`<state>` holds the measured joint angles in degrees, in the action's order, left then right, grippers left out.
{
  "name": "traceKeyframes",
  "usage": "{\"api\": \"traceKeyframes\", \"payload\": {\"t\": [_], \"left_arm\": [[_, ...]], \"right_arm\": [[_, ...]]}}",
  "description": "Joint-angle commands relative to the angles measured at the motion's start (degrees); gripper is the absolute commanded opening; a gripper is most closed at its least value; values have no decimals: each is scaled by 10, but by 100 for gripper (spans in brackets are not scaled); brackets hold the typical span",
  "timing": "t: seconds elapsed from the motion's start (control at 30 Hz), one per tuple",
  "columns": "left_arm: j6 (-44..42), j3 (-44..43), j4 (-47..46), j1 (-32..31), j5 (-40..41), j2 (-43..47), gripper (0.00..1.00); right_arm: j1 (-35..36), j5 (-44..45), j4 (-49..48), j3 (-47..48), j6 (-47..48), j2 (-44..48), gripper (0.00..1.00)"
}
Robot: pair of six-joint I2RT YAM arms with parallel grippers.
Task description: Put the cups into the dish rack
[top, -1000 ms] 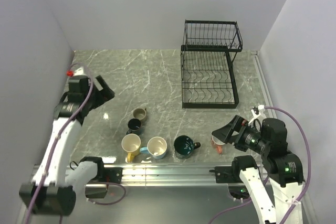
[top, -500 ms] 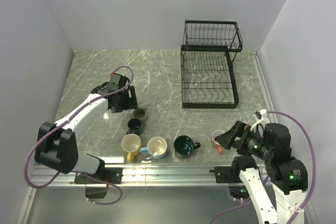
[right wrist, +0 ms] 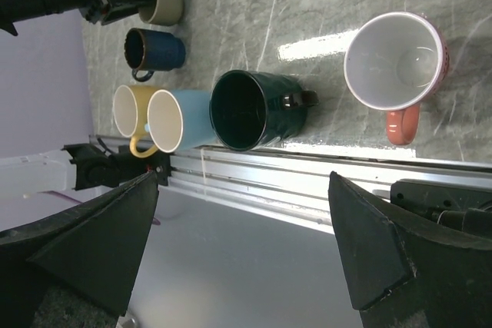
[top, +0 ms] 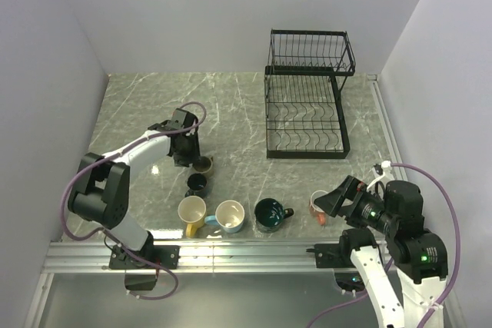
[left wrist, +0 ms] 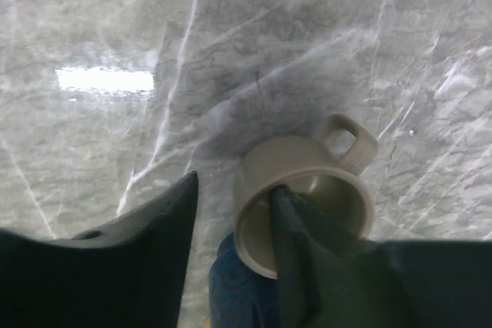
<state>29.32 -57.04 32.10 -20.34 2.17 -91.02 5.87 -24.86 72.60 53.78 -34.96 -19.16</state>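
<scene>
Six mugs stand near the front of the marble table. The olive-grey mug (top: 204, 165) is rearmost, with the dark navy mug (top: 197, 183) just in front of it. The yellow mug (top: 191, 211), light blue mug (top: 230, 217) and dark teal mug (top: 270, 213) lie in a row. The orange-pink mug (top: 317, 204) stands at the right. My left gripper (top: 192, 157) is open over the olive-grey mug (left wrist: 307, 182): one finger is inside it, the other outside its left wall with a gap. My right gripper (top: 327, 199) is open and empty, just right of the orange-pink mug (right wrist: 396, 63). The black dish rack (top: 306, 113) stands at the back right.
An aluminium rail (top: 231, 250) runs along the table's front edge behind the mug row. White walls close in the left, back and right sides. The navy mug (left wrist: 238, 289) touches or nearly touches the olive-grey mug under my left gripper.
My left arm swung in from the far left to the olive-grey mug and lowered one finger into it. My right gripper drew back slightly from the orange-pink mug, then held still.
</scene>
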Motion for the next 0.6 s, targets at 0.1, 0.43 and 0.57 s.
{"api": "traceKeyframes", "payload": {"t": [0.1, 0.43, 0.57], "left_arm": [[-11, -13, -34, -2, -47, -14, 11], [-1, -105, 2, 14, -135, 37, 0], [49, -166, -40, 35, -262, 70, 0]], "right_arm": [[4, 17, -34, -14, -15, 11, 97], [4, -47, -135, 40, -27, -55, 99], [4, -119, -248, 65, -92, -120, 100]]}}
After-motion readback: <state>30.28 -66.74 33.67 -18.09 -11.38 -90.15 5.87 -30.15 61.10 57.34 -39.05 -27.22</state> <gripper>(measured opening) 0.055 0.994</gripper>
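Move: Just to the right of the left hand, about 3 cm over and some 2 cm below, is the beige cup's middle; its left wall already stands between the open fingers. The dark blue cup is roughly 7 cm back and 1 cm right of the hand, the yellow cup about 15 cm straight back, and the light blue cup about 16 cm back and 10 cm right. From the right hand the beige cup lies some 21 cm ahead, 27 cm left and 20 cm lower. Closing on the left wall of the beige cup, one finger inside and one outside, the left hand pinches it while easing a little to the right, then lifts it about 7 cm, going right and forward as well, away from the dark blue cup, with the fingertips swinging some 15 degrees out to the right. The right hand, empty and open, rises about 5 cm and goes forward. ##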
